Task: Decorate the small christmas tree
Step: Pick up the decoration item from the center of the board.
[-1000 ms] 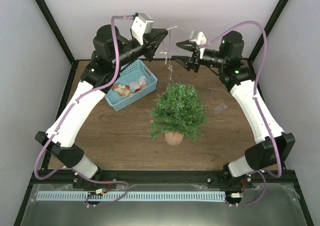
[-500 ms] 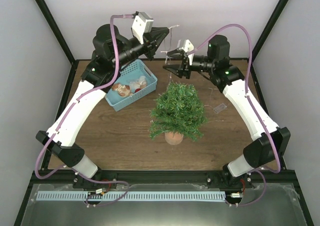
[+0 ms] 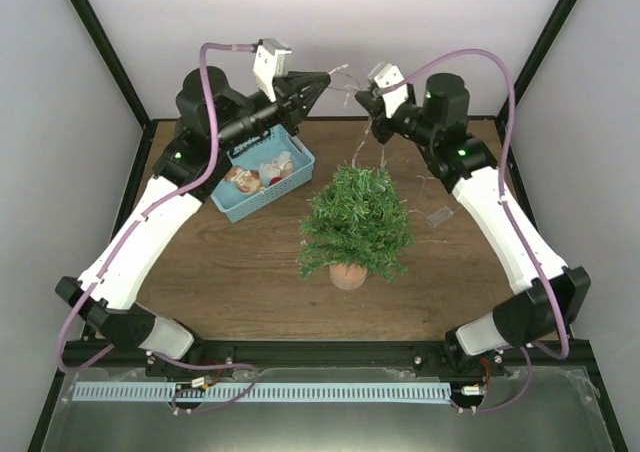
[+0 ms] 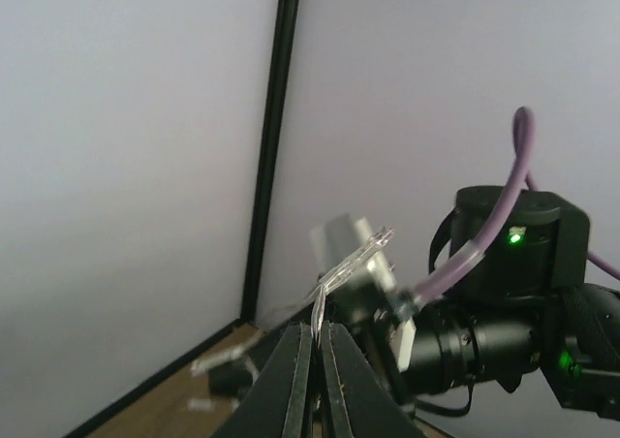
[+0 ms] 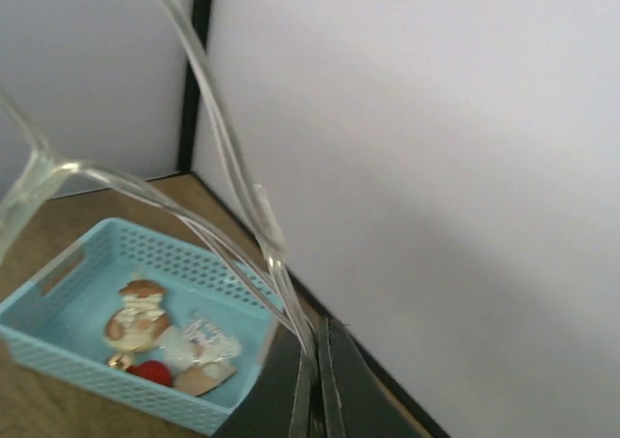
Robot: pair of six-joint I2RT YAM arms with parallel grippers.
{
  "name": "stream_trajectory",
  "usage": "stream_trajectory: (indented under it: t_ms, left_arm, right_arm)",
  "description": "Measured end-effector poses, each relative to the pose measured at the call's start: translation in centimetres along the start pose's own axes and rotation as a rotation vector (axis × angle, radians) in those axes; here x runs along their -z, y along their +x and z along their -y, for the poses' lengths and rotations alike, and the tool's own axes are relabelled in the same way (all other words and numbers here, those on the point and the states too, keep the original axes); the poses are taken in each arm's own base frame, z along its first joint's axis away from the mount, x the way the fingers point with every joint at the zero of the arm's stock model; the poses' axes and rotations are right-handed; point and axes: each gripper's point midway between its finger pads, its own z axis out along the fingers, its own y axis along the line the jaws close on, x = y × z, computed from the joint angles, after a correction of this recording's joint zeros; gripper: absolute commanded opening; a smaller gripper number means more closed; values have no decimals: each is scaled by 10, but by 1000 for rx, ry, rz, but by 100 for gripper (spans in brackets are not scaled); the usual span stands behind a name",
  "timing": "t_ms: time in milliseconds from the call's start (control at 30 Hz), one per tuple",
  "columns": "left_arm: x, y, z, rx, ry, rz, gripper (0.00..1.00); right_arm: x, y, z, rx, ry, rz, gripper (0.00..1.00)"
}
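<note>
The small christmas tree (image 3: 355, 217) stands mid-table in its brown pot (image 3: 348, 275), green and bushy. High above its far side, my two grippers face each other tip to tip. My left gripper (image 3: 323, 77) (image 4: 316, 329) is shut on a thin clear cord (image 3: 345, 72) (image 4: 354, 259). My right gripper (image 3: 369, 96) (image 5: 315, 360) is shut on the same clear cord (image 5: 228, 147), which loops upward past its fingers. A length of cord hangs down toward the treetop and trails to the right across the table.
A light-blue basket (image 3: 228, 208) (image 5: 58, 360) with several ornaments (image 3: 245, 179) sits left of the tree at the back. A small clear piece (image 3: 439, 215) lies on the wood right of the tree. Grey walls and black frame posts close in behind.
My right gripper moved sideways and slightly down to the cord near the left gripper and closed on it. The left arm shifted slightly, still holding the cord.
</note>
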Motion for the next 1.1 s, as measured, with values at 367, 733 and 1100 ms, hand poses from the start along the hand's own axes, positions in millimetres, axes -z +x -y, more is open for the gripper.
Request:
stream_trajectory:
  t_ms: [367,733,1100]
  left_arm:
    - [44,-51,35,3,71,163,4]
    - [23,-34,25,20,82,130,4]
    - [1,-26,7,-14,28,107,4]
  right_arm:
    - [88,-56,-18,101,70,139,7]
    - [52,40,-37,9,-10,-49,37]
    - [52,86,-31,-74,70,-168,48]
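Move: The left hand still pinches one end of the decoration string, and the right fingers are shut on it too. Its loose length hangs some 12 cm below the right hand, about 2 cm back and 1 cm left, roughly 6 cm ahead, 6 cm right and 24 cm below the left hand. From the right hand, the tree's middle is about 12 cm back, 1 cm left and 24 cm down; the basket is 15 cm ahead, 25 cm left, 39 cm down. Back and up goes the right hand first, about 8 and 6 cm, drifting right; then it sinks some 14 cm beside the hanging string towards the tree's height, tipping down as its fingers open about halfway and let go of the string. The left hand keeps its pinch, pulling back and up about 5 cm each, then easing forward again to finish slightly higher. ##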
